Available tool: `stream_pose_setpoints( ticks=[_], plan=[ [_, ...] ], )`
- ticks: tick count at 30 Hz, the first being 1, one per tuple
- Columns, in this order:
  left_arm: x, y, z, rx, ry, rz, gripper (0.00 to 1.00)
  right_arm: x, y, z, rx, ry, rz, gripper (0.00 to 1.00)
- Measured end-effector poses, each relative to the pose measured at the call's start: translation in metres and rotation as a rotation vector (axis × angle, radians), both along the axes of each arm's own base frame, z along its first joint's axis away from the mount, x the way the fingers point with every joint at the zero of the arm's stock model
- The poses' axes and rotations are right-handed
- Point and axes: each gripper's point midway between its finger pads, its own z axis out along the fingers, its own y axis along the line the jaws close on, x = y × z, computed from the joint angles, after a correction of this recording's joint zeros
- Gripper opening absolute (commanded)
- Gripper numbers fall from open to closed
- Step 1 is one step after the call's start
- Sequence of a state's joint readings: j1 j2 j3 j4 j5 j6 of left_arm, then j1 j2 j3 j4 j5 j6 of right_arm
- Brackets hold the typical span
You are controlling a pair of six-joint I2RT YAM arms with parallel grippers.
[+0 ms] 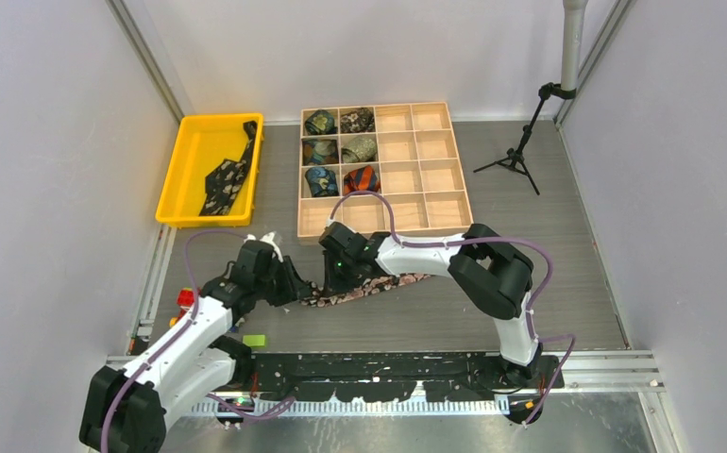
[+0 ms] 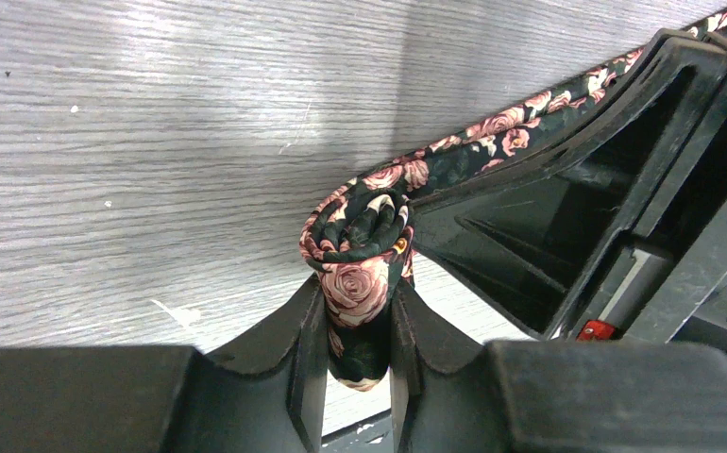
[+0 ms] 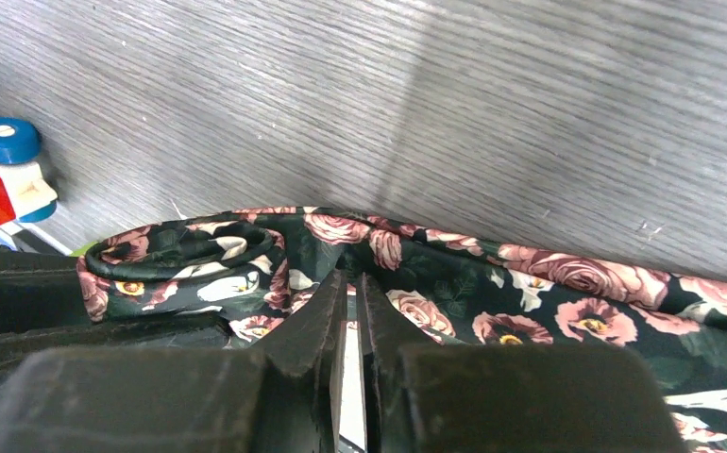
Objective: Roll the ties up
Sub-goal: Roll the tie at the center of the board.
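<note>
A dark floral tie (image 1: 379, 286) lies on the grey table between my two arms, its left end curled into a small coil (image 2: 360, 236). My left gripper (image 2: 358, 326) is shut on that coil, the rose-print fabric squeezed between both fingers. My right gripper (image 3: 349, 288) is just to the right of the coil, its jaws nearly together and pinching the flat tie (image 3: 492, 302) at the tips. In the top view the grippers (image 1: 295, 283) (image 1: 341, 272) are almost touching. A second dark tie (image 1: 228, 175) lies in the yellow bin.
A yellow bin (image 1: 190, 170) sits at the back left. A wooden compartment box (image 1: 426, 175) behind the arms holds several rolled ties (image 1: 341, 151) in its left cells. A black tripod (image 1: 515, 156) stands at the back right. Small red and blue items (image 3: 1, 170) and a green block (image 1: 254, 340) lie near the left arm.
</note>
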State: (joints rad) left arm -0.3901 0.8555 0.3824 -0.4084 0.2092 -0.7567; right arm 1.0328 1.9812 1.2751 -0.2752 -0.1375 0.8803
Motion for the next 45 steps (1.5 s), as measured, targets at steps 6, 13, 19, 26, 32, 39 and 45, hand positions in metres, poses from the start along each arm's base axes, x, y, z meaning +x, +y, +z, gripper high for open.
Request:
stream_pose_setpoints(
  ticks=[6,13,19,26,32,39,45],
  plan=[
    [0.0,0.001,-0.001,0.053,0.07,-0.022,0.17,0.002,0.001,0.005,-0.005,-0.006,0.004,0.15],
    [-0.007,0.003,-0.001,0.16,0.125,-0.051,0.16,0.001,0.003,0.008,0.0,-0.014,0.005,0.15],
    [-0.007,0.006,0.005,0.23,0.141,-0.056,0.16,0.002,0.008,0.015,0.028,-0.018,-0.004,0.15],
    [-0.006,0.012,0.008,0.278,0.154,-0.051,0.16,-0.003,0.027,0.023,0.102,-0.005,0.003,0.14],
    [-0.009,0.023,0.0,0.356,0.191,-0.053,0.15,-0.007,0.042,0.014,0.141,0.022,0.014,0.14],
    [-0.002,0.022,0.006,0.454,0.183,-0.075,0.15,-0.005,0.017,0.008,0.086,0.009,-0.013,0.14],
    [-0.005,0.026,-0.001,0.58,0.212,-0.111,0.15,0.016,-0.042,0.035,0.034,-0.056,-0.117,0.15]
  ],
)
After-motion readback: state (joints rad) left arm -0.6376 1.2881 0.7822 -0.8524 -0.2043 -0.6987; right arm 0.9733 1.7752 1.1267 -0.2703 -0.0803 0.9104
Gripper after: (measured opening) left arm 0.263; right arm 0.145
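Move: The left hand already pinches the rolled end of the tie, right at its fingertips. The unrolled strip runs off to that hand's right, its middle about 17 cm right and 2 cm ahead, 3 cm lower. The green block lies some 11 cm left and 11 cm back. From the right hand, closed and low over the strip, the rolled end is about 5 cm left and 2 cm back, the strip's middle some 10 cm right, level fore and aft. Swinging about 30 degrees so that its fingers go from slanting rightward to pointing nearly straight down, the left hand keeps its pinch on the roll and draws it slightly left. The closed right hand rises a little and reaches some 4 cm left towards the roll, then sweeps back right, rising, to finish about 4 cm right of its start and clear above the strip. ##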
